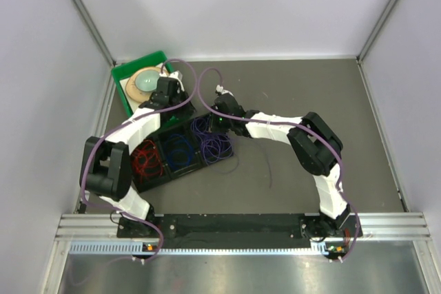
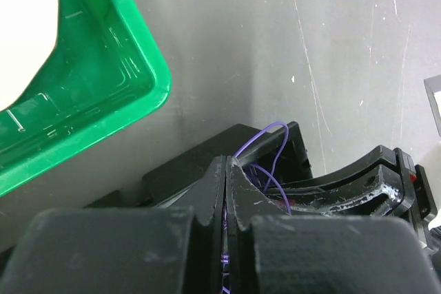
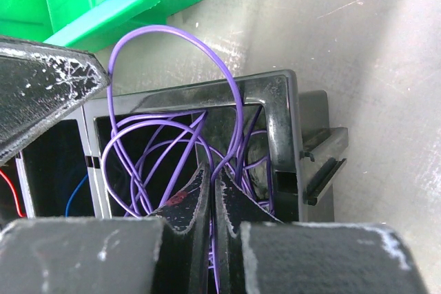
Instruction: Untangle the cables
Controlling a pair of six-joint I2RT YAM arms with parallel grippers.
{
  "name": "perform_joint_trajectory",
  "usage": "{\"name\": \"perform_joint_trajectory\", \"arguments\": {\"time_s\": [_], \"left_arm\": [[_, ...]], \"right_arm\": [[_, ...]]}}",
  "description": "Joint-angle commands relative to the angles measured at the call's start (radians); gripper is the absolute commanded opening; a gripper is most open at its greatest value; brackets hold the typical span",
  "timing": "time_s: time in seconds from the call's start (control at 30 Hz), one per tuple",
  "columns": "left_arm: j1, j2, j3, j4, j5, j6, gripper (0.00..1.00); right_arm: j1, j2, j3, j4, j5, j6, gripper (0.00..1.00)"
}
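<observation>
A black tray [image 1: 167, 137] holds the cables in three compartments: red cables [image 1: 147, 160] on the left, blue cables [image 1: 180, 151] in the middle, purple cables [image 1: 215, 141] on the right. My right gripper [image 3: 212, 170] is shut on a purple cable strand that arches up in a loop [image 3: 172, 32] above the tray's far rim. My left gripper [image 2: 227, 163] is also shut at that far corner, with a thin purple cable [image 2: 272, 144] running between its pads. The two grippers sit close together over the purple compartment, left gripper [image 1: 187, 109] and right gripper [image 1: 210, 123].
A green bin [image 1: 124, 77] with a pale bowl on a plate [image 1: 146, 80] stands just behind the tray, close to my left gripper. Some purple loops spill over the tray's right edge [image 1: 227, 151] onto the grey table. White walls enclose the workspace.
</observation>
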Motion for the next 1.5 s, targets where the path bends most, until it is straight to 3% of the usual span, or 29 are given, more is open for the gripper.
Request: {"name": "perform_joint_trajectory", "arguments": {"time_s": [0.0,0.3,0.37,0.5,0.63,0.93,1.2,1.47], "left_arm": [[-0.009,-0.025,0.009,0.003,0.027,0.017,0.0],[-0.018,-0.002,-0.045,0.013,0.053,-0.002,0.0],[-0.02,-0.006,-0.058,0.009,0.047,-0.002,0.0],[-0.021,-0.011,-0.072,0.017,0.044,-0.008,0.0],[-0.021,0.007,-0.072,0.019,0.055,-0.011,0.0],[-0.021,0.014,-0.066,0.022,0.062,-0.01,0.0],[-0.024,0.015,-0.066,0.022,0.07,-0.006,0.0],[-0.035,0.026,-0.06,0.022,0.081,-0.008,0.0]], "right_arm": [[0.018,-0.009,-0.005,0.02,-0.008,0.005,0.0],[0.018,-0.071,-0.04,0.043,0.018,0.004,0.0],[0.018,-0.099,-0.081,0.07,0.041,0.004,0.06],[0.018,-0.154,-0.109,0.107,0.061,-0.014,0.31],[0.018,-0.196,-0.106,0.107,0.053,-0.027,0.5],[0.018,-0.274,-0.107,0.075,0.093,-0.051,0.55],[0.015,-0.378,-0.095,-0.158,0.289,-0.206,0.87],[-0.048,-0.598,-0.339,-0.161,0.289,-0.28,0.94]]}}
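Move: The right hand, shut on a strand of purple cable, has the heap of purple cable in the organizer's right-hand compartment about 5 cm back and some 4 cm below; the loose purple tail lies on the table about 19 cm right and 12 cm back. From the shut left hand, the heap is roughly 10 cm back, 6 cm right and 9 cm down; the blue cable is some 14 cm back and 5 cm left, the green tray about 6 cm ahead and 15 cm left. With its fingers staying shut, the left hand eases about 4 cm down and back, with a little rightward drift, to the far left part of the purple compartment, seems to press on the cable there, and then holds. The right hand first keeps its pinch, then opens and lets go of the purple strand with a small draw back and right, rises out of the compartment, and swings right away from the organizer, ending nearly wide open some 11 cm higher and 9 cm to the right, its fingers tipped up by about 20 degrees. ##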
